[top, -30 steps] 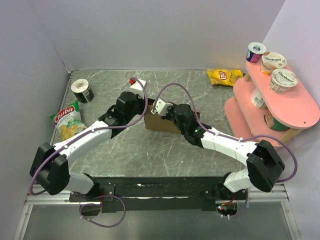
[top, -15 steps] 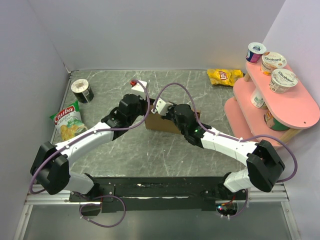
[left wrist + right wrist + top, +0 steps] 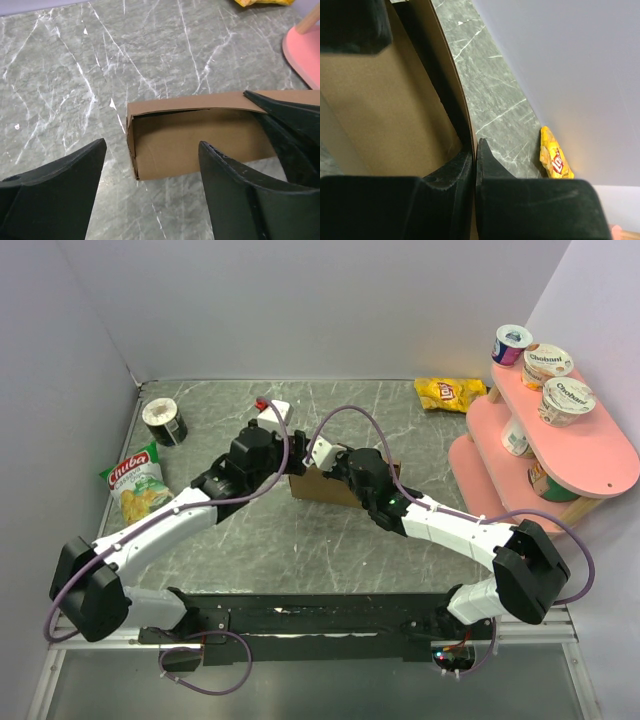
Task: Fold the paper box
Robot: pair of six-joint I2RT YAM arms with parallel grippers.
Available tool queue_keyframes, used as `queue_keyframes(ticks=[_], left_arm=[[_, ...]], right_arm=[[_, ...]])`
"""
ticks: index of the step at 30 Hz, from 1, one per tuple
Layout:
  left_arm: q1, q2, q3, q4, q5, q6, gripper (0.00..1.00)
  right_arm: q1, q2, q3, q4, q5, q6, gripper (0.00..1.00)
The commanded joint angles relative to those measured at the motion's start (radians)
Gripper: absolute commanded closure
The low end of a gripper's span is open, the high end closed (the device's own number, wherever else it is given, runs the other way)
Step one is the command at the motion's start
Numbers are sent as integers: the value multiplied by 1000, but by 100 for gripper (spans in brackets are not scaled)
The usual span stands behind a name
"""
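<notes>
The paper box (image 3: 318,486) is a plain brown cardboard tray held up above mid-table, its open side showing in the left wrist view (image 3: 200,142). My left gripper (image 3: 282,466) hangs open just short of the box's left end, fingers wide apart (image 3: 152,145), touching nothing. My right gripper (image 3: 345,468) is shut on the box's far long wall, one finger inside and one outside (image 3: 475,142). Its black fingers (image 3: 287,125) show at the box's right end. The box's inner face (image 3: 375,115) shows at the left of the right wrist view.
A green chips bag (image 3: 135,483) and a dark tin (image 3: 164,421) sit at the left. A yellow Lay's bag (image 3: 450,393) lies at the back right. A pink three-tier stand (image 3: 600,455) with yogurt cups is at the right.
My left gripper has gone from shut to open and drawn back a little to the left of the box's end. The right gripper and box have not moved.
</notes>
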State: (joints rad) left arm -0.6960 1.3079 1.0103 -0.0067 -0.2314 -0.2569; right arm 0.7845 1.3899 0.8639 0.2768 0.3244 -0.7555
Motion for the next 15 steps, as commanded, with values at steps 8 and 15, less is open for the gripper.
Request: queue_keyframes(ticks=[8, 15], left_arm=[[209, -75, 143, -130, 338, -166, 21], [233, 77, 269, -150, 391, -266, 19]], right_arm=[[4, 1, -40, -71, -36, 82, 95], [4, 8, -37, -73, -35, 81, 94]])
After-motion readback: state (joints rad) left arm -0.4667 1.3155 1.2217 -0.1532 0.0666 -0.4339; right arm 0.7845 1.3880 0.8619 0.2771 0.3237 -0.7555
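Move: My left hand is empty and open beside the box's left end, which lies about 2 cm ahead of it, level sideways and some 3 cm lower. The yellow bag is roughly 19 cm ahead and 28 cm to its right, the green chips bag about 30 cm to its left and 2 cm ahead, both some 8 cm below. From my right hand, which already pinches the box's upper edge, that left end is about 7 cm to the left, level fore and aft, and 2 cm down. I lift my left hand clear of the box's left end, about 7 cm up in all, swinging left at first and then, as the climb quickens, forward and slightly back to the right. I roll its left side down some 15 degrees and leave the fingers wide open. My right hand stays still and keeps its pinch on the box's upper edge. ##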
